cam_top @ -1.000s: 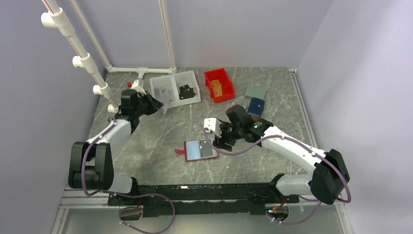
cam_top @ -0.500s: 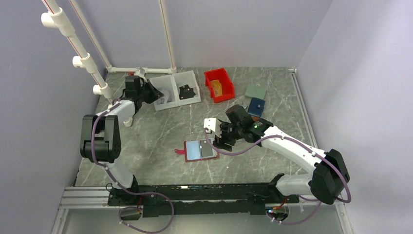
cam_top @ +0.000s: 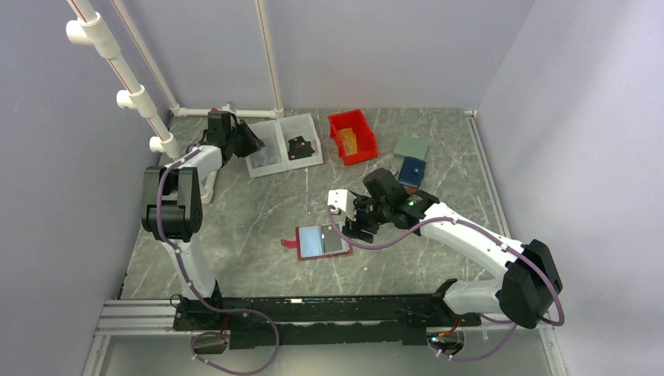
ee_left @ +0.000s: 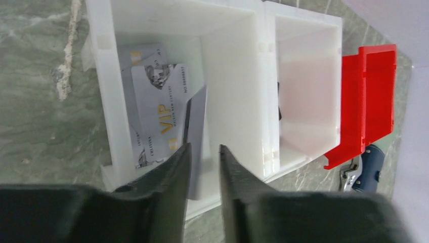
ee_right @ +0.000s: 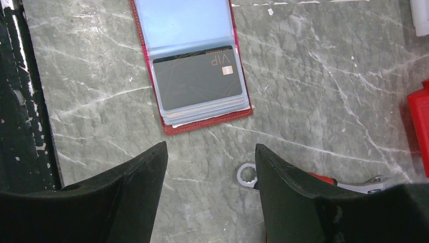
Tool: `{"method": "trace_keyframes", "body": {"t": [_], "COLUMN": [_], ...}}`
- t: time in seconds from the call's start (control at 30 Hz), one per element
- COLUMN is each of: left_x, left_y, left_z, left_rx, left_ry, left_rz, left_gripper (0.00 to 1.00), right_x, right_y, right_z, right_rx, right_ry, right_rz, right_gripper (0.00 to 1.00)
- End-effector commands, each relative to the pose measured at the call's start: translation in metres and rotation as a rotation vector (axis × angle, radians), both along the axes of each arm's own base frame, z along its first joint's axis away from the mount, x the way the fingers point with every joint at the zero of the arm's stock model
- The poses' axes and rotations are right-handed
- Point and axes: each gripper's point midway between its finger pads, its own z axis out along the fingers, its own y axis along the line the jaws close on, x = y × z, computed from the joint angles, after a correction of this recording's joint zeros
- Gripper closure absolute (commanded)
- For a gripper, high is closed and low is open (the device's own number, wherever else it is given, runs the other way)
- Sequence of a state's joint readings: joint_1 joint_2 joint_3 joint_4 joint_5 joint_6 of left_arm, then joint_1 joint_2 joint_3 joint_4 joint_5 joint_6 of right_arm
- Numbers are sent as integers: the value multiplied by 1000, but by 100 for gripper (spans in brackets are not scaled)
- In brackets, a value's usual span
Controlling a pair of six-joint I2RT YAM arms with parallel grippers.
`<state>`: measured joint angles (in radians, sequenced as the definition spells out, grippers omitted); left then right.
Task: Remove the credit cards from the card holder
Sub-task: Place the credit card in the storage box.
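Note:
The red card holder (cam_top: 321, 241) lies open on the table, pale blue pockets up. A dark grey credit card (ee_right: 197, 78) sits in its near pocket, with more card edges stacked under it. My right gripper (ee_right: 210, 147) hangs open just off the holder's (ee_right: 202, 124) edge, touching nothing. My left gripper (ee_left: 204, 147) is over the left compartment of the white bin (ee_left: 109, 101). Its jaws are slightly parted. A blurred grey credit card (ee_left: 197, 121) stands on edge between them, loose beside the left finger. At least three silver credit cards (ee_left: 157, 109) lie in that compartment.
A red bin (cam_top: 352, 135) stands right of the white bin (cam_top: 282, 141). A blue wallet (cam_top: 412, 170) and a grey-green pad (cam_top: 411, 148) lie at the back right. A small white camera mount is on the right wrist. A wrench (ee_right: 248, 177) lies under the right fingers.
My left arm shifted slightly back over the white bin and its jaws parted, leaving the grey card loose. The right arm and the holder stayed still.

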<state>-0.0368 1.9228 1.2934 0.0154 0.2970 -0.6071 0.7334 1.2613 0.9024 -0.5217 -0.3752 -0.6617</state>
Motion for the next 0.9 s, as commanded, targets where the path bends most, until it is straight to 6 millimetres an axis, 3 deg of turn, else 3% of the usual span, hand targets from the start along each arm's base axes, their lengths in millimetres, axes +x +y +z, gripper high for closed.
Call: {"method": "trace_keyframes", "body": {"t": [0.0,0.23,0.4,0.53,0.7,0.87], "left_x": [8,0,-17,-46,-89,-130], "left_y": [10,14,0,-28,-54,-85], "left_z": [20,55,91,114,115,115], "left_rx": [63,108,66,-85,-244,-274], "left_ry": [-20,-82,-157,-221,-207,-193], "left_rz": [31,24,-45,-149,-248,-365], "left_gripper": [60,56,55,52,52,52], "right_x": [9,9,9,8,5,6], "right_y": [5,5,4,4,6,5], "right_z": [20,20,21,24,24,22], "right_rx": [47,44,52,69,83,80], "right_ry": [-55,-51,-44,-24,-4,8], "right_rz": [-11,-11,-16,-14,-9,-12], "right_gripper": [33,33,33,33,34,35]}}
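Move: The silvery card stands on edge in the storage box's left compartment, some 2 cm ahead of the left hand point and 3 cm below, between barely parted fingers. That compartment's middle lies about 3 cm ahead, 1 cm left and 8 cm down; the black-card compartment is roughly 10 cm right and 2 cm farther out of it, the red bin some 27 cm right and 5 cm ahead of the hand. From the right hand, the card is about 31 cm ahead and 25 cm left. The card is let go inside the left compartment: the left fingers, already parting, open to nearly half while the hand shifts barely 1 cm left. Then the left hand lifts clear about 10 cm and draws back some 10 cm and right 5 cm, off the box towards the open card holder, fingers tipping up slightly and swinging about 10 degrees clockwise. ##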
